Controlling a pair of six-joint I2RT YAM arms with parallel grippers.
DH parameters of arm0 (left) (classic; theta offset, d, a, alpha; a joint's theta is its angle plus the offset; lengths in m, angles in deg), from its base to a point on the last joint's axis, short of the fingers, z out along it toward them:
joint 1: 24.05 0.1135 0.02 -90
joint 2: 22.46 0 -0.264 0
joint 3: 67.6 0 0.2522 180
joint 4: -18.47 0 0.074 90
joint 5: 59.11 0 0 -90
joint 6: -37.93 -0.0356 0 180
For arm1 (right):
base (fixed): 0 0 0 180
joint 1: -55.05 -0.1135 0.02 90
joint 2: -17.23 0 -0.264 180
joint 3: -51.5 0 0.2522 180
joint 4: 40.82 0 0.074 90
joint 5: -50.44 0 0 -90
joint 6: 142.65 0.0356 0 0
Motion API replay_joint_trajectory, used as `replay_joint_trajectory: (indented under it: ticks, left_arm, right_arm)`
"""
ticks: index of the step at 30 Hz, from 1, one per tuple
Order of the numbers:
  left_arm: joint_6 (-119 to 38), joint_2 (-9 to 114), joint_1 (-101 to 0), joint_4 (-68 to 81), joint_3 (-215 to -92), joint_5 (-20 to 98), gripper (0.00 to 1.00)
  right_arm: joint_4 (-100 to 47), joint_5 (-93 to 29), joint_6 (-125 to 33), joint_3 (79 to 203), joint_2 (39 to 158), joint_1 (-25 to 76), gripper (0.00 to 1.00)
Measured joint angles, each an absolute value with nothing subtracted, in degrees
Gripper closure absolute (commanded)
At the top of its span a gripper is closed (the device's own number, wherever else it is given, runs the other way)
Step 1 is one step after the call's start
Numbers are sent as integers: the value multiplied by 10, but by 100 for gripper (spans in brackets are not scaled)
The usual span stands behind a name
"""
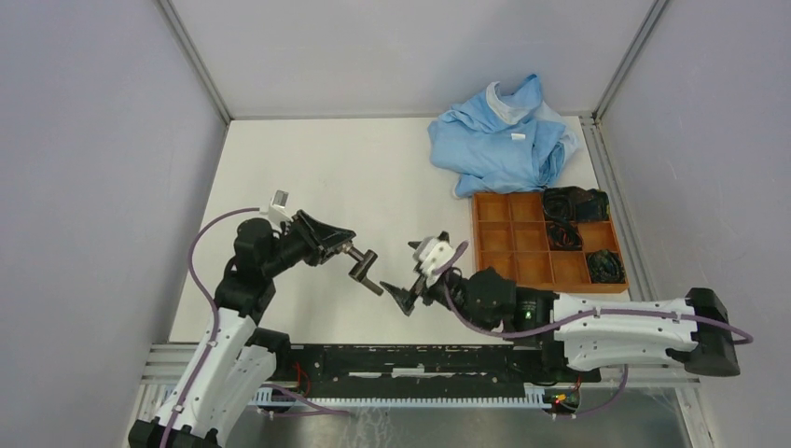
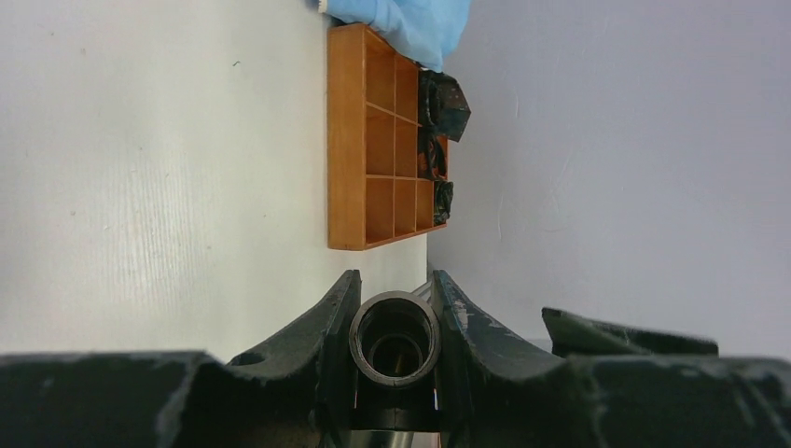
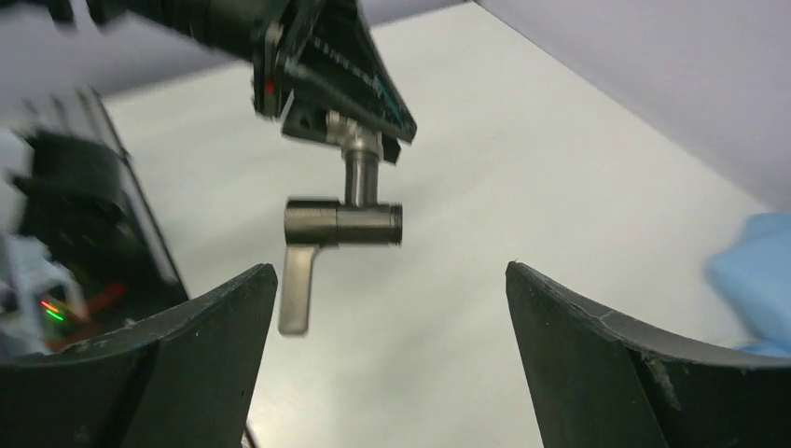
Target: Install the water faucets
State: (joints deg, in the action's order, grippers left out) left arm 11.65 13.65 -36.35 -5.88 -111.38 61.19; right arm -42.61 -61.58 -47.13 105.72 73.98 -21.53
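My left gripper [image 1: 347,246] is shut on a dark grey metal water faucet [image 1: 366,269] and holds it in the air above the table, near the middle front. In the right wrist view the faucet [image 3: 343,222] hangs from the left jaws by its stem, with a short crosswise barrel and a flat lever [image 3: 297,291] pointing down. The left wrist view looks into the fitting's round open end [image 2: 394,338], clamped between the fingers [image 2: 326,327]. My right gripper [image 1: 409,273] is wide open, just right of the faucet and apart from it. Nothing is between its fingers [image 3: 210,327].
A wooden compartment tray [image 1: 522,250] stands at the right, with dark bundles [image 1: 574,205] in its right-hand cells. A crumpled blue cloth [image 1: 504,140] lies behind it. The black rail [image 1: 420,359] runs along the near edge. Grey walls close in three sides.
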Motion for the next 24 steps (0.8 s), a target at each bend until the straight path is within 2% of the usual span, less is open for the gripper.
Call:
replay_joint_trajectory:
  ticks: [6, 11, 21, 24]
  left_arm:
    - [117, 151, -363, -68, -1114, 610, 98]
    - [117, 153, -363, -74, -1114, 610, 98]
    - [117, 163, -363, -81, -1115, 611, 98]
    - [116, 163, -363, -84, -1115, 612, 98]
  right_arm:
    - [-404, -813, -776, 1057, 813, -357, 2]
    - [-520, -908, -1006, 1039, 911, -428, 2]
    - [-857, -936, -1326, 1018, 1123, -411, 2]
    - [-913, -932, -1369, 1032, 1173, -385, 8]
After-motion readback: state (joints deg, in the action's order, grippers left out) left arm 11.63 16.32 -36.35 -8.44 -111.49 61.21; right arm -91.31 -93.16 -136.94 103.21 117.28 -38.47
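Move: The faucet, still held out by the left gripper on its fitting, lies about 8 cm to the right hand's left, level with it fore and aft, and 7 cm below. The fitting sits about 12 cm left, 4 cm ahead and 5 cm below; the wooden tray is some 31 cm right, 9 cm ahead and 25 cm below. From the left hand the faucet is about 4 cm back, 5 cm right and 2 cm lower. Still open, the right hand sinks 9 cm and goes 5 cm left towards the faucet, rolling about 90 degrees. ##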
